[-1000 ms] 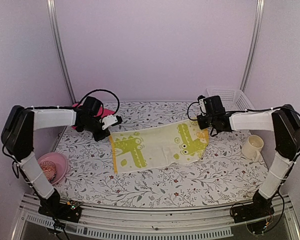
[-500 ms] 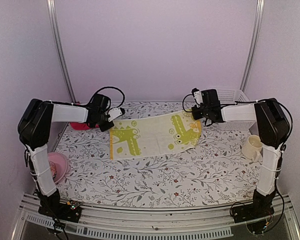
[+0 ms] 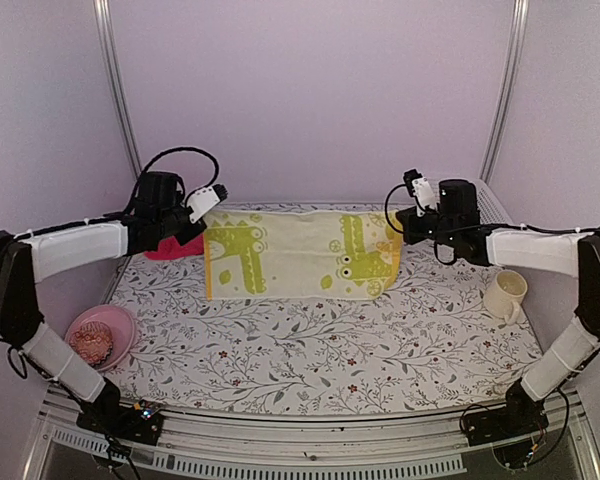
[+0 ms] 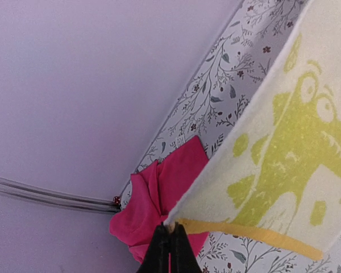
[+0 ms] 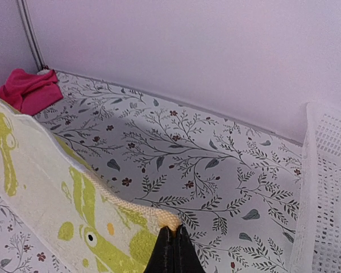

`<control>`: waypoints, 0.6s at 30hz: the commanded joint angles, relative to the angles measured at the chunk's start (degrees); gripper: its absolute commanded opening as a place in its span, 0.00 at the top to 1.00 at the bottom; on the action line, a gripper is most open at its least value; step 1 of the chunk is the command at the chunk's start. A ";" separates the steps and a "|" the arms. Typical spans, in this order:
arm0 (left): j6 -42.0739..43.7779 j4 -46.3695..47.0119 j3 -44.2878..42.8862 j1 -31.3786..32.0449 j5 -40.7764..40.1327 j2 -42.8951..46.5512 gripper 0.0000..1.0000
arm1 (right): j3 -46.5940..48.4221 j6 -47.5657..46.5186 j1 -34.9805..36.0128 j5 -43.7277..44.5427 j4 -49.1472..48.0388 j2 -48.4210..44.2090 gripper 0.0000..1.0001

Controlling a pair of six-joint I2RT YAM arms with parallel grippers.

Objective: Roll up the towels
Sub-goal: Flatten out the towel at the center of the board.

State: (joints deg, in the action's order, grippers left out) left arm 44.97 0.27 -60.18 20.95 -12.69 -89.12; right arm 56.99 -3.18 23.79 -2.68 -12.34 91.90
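Note:
A yellow-green towel [image 3: 295, 255] with crocodile figures hangs stretched between both arms above the far part of the table. My left gripper [image 3: 204, 215] is shut on its left top corner, seen pinched in the left wrist view [image 4: 171, 228]. My right gripper [image 3: 399, 225] is shut on the right top corner [image 5: 171, 223]. The towel's lower edge hangs down toward the table. A crumpled pink towel [image 3: 170, 246] lies at the far left corner, behind the left arm; it also shows in the left wrist view [image 4: 159, 196] and the right wrist view [image 5: 29, 90].
A pink bowl [image 3: 105, 335] with something in it sits at the near left. A cream mug [image 3: 505, 294] stands at the right. A white mesh basket [image 3: 485, 200] is at the far right corner. The table carries a floral-print cover [image 3: 330, 350].
Both grippers have lifted the yellow-green towel up and back and pulled it taut; it hung lower between them a second ago. The arms have risen.

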 commanded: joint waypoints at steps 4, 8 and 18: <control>0.37 -6.23 13.19 0.12 15.16 24.03 1.00 | -13.18 3.06 6.50 7.21 -3.38 -19.65 0.98; 0.76 -11.66 16.31 0.06 21.44 35.38 1.00 | -19.07 6.39 11.25 11.56 -1.14 -30.83 0.98; -4.46 -13.67 13.27 0.06 22.32 33.24 1.00 | -17.11 9.01 15.06 26.06 2.66 -29.35 0.98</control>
State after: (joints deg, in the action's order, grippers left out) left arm 43.05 -13.23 -45.39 20.97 10.81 -48.84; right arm 37.45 4.40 39.99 14.44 -11.33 56.45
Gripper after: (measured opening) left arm 0.008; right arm 0.019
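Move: Pinched by its two far corners, the white-and-green towel hangs spread between the hands. The board's centre lies some 27 cm right of the left hand, 12 cm back and 19 cm below; from the right hand it is about 21 cm left and 12 cm back, as far below. The pink towel is roughly 10 cm ahead and 9 cm left of the left hand. The basket sits some 13 cm ahead and 18 cm right of the right hand, and the mug 10 cm back and 24 cm right. Drawing back towards the bases together, both hands carry the towel's upper corners about 15 cm away from the far wall while rising some 9 cm, then ease to a stop. The shut fingers keep their pinch; the left hand swings about 20 degrees clockwise, and the right tips its fingers up a little and rolls its left side up. ##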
